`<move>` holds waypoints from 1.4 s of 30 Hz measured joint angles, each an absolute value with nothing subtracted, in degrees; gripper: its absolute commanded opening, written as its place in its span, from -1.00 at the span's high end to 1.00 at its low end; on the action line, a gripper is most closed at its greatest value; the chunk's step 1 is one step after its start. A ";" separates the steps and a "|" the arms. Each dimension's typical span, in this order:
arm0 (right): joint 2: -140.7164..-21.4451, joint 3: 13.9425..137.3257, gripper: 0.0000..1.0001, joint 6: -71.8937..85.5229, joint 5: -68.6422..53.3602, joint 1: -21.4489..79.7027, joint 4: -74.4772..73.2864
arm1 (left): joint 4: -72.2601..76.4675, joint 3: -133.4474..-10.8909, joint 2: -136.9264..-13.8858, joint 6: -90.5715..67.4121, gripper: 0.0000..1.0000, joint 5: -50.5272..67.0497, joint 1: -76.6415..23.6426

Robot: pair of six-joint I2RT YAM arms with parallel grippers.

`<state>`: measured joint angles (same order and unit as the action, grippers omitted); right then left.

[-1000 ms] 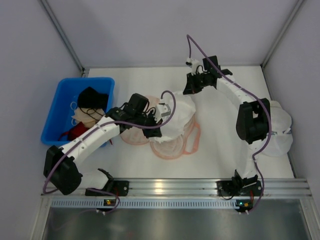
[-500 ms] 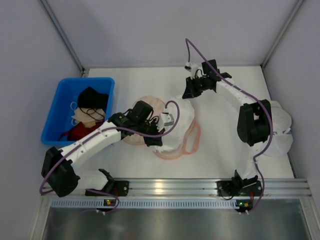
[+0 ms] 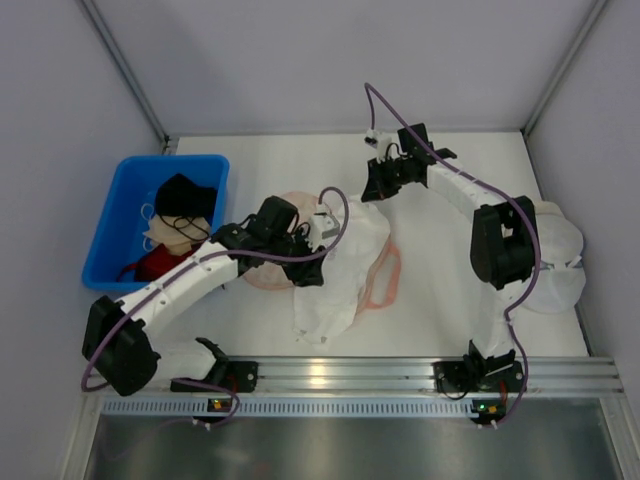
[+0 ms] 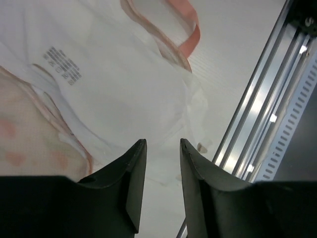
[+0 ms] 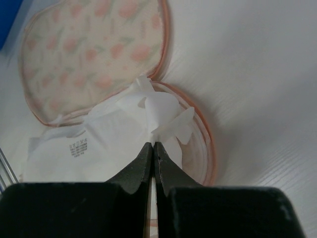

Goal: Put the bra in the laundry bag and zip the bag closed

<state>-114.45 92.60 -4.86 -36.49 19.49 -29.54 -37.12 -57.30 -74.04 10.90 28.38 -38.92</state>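
The bra is a pale white garment hanging from my right gripper and trailing toward the front of the table over the laundry bag. The bag lies open, a peach-pink clamshell with a printed lobe and a pink zip rim. My right gripper is shut on a bunched end of the bra. My left gripper hovers over the bra's middle, open and holding nothing. In the left wrist view the left gripper shows white cloth below the gap, with the zip rim beyond.
A blue bin at the left holds black, beige and red garments. Two white round domes sit at the right edge by the right arm. A metal rail runs along the table's near edge, close to the bra's lower end.
My left gripper has opened and let go of the bra. The bra's lower end has dropped and spread toward the front edge. My right gripper has moved slightly lower, still holding.
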 measured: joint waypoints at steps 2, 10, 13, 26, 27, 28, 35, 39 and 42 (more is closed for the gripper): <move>-114.45 92.60 1.00 -4.80 -36.49 19.49 -29.52 | -33.28 -57.30 -72.55 8.01 0.46 29.32 -36.99; -116.20 92.86 1.00 -3.31 -36.56 19.44 -28.88 | -8.08 -56.90 -82.37 -3.88 0.85 30.59 -35.99; -117.84 93.54 1.00 -2.63 -36.60 19.35 -28.93 | -1.96 -57.01 -90.11 -6.48 0.93 30.13 -36.05; -118.89 95.37 1.00 -0.12 -39.07 18.94 -28.97 | 2.13 -66.61 -111.87 -14.09 1.00 19.38 -35.97; -118.89 95.48 1.00 0.19 -39.29 18.92 -28.95 | 2.28 -66.02 -111.55 -14.31 1.00 19.31 -35.94; -118.93 95.64 1.00 0.60 -39.55 18.83 -28.97 | 2.50 -65.10 -110.93 -14.55 1.00 19.27 -35.94; -119.24 95.77 1.00 2.00 -40.97 18.57 -28.95 | 3.07 -58.33 -103.20 -16.01 0.99 21.85 -35.83; -119.50 95.77 1.00 2.20 -41.34 18.57 -28.95 | 4.75 -58.65 -99.79 -16.88 0.99 23.22 -35.77; -119.55 95.77 1.00 2.63 -41.74 18.57 -28.93 | 6.20 -60.51 -100.38 -17.63 0.99 22.37 -35.77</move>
<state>-119.55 95.77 2.63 -41.74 18.57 -28.93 6.20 -60.51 -100.38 -17.63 22.37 -35.77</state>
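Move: The bra's middle lies on the bag's mesh half, about 13 cm ahead of the open left gripper, 7 cm to its right and some 11 cm below. From that gripper, the bag's floral flap is roughly 18 cm ahead and 8 cm left, its orange strap about 9 cm ahead and 18 cm right. The right gripper pinches the bra's far end; from there the bra's middle is about 10 cm back, 7 cm left and 9 cm down. Lift the left gripper off the bra's near part and shut it as you swing forward and right, some 16 cm ahead, over the bra. Carry on down to about 11 cm below the start, to press the shut tips on the cloth; draw back about 4 cm, then rise some 6 cm, wrist turned 25 degrees counter-clockwise. Keep the right fingers shut on the far end, easing down a centimetre or two. ##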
